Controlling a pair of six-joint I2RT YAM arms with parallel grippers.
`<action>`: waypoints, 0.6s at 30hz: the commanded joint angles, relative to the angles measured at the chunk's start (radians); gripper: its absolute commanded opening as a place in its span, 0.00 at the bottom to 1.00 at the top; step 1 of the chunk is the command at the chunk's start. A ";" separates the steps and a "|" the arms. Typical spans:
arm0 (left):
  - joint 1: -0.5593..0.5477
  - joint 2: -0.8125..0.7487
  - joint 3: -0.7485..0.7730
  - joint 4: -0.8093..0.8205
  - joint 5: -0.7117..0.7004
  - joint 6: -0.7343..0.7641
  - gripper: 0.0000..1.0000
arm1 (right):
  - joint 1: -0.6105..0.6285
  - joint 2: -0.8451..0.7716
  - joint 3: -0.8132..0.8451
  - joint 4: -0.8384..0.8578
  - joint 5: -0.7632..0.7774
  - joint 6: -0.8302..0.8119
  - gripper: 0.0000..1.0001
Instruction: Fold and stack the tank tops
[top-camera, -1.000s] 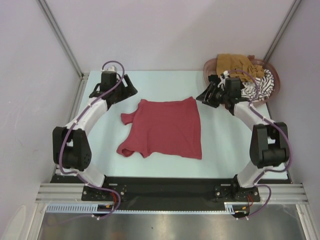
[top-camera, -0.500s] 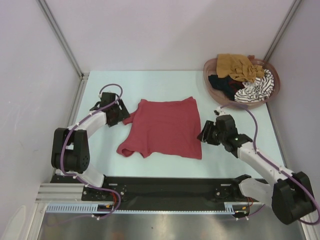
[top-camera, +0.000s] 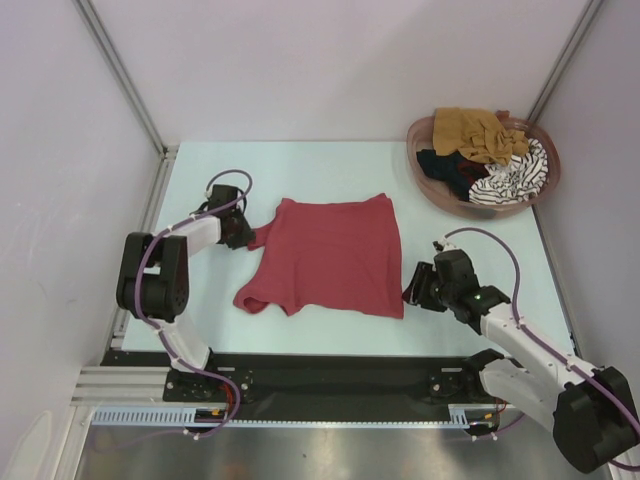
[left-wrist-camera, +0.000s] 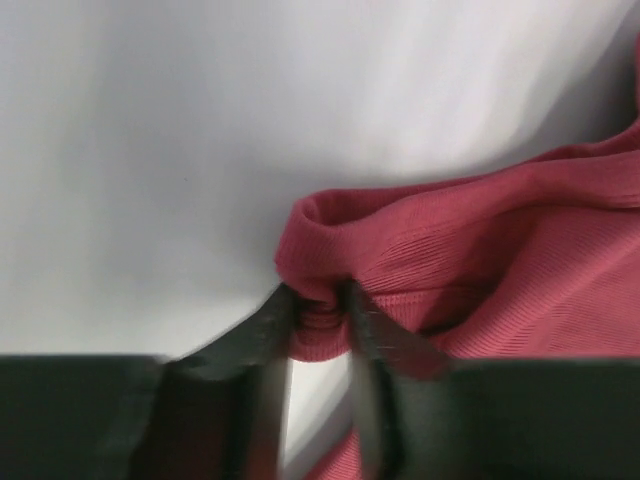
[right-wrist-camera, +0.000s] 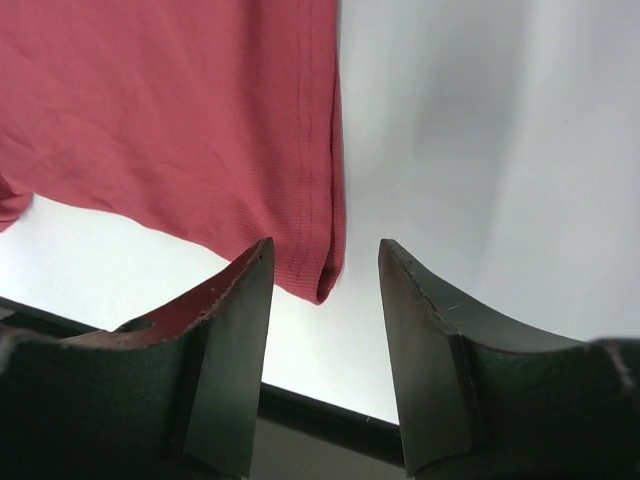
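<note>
A dark red tank top lies spread flat in the middle of the table. My left gripper is at its upper-left strap; in the left wrist view the gripper pinches a bunched fold of the red cloth. My right gripper sits low at the garment's lower-right corner. In the right wrist view it stands open, with the hem corner of the red cloth just ahead between its fingers, untouched. The mustard-brown tank top, a black one and a striped one lie heaped in the basket.
The pinkish-brown oval basket stands at the back right corner. A black strip runs along the table's near edge, close behind the right gripper. Side walls with metal posts enclose the table.
The left gripper came down onto the strap and closed on it. The right arm swung from the basket down to the lower-right hem corner and stays open.
</note>
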 joint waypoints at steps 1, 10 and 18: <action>0.010 0.014 0.036 0.033 0.002 0.005 0.27 | 0.029 0.023 -0.005 0.023 0.004 0.025 0.52; 0.094 -0.012 0.107 -0.032 -0.036 0.029 0.00 | 0.118 0.128 -0.016 0.063 0.055 0.059 0.48; 0.143 0.002 0.315 -0.184 -0.128 0.055 0.00 | 0.126 0.181 -0.005 0.079 0.042 0.048 0.19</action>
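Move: The tank top's small side tab is already between the left hand's half-open fingers, within about 1 cm; from that hand the cloth's far left corner is some 8 cm ahead and 7 cm right, its near left flap about 12 cm back and 1 cm right. From the right hand, the near right hem corner lies around 2 cm back, 2 cm left and 4 cm below, and the cloth's middle 9 cm ahead, 17 cm left. Left, up and forward, some 9 cm in all, the left hand carries the tank top's side tab after first shutting its fingers on it, turning slightly counter-clockwise as it goes. Meanwhile the right hand sinks about 4 cm, easing back and left onto the near right hem corner, tipping a little further down and starting to close, not yet shut. ##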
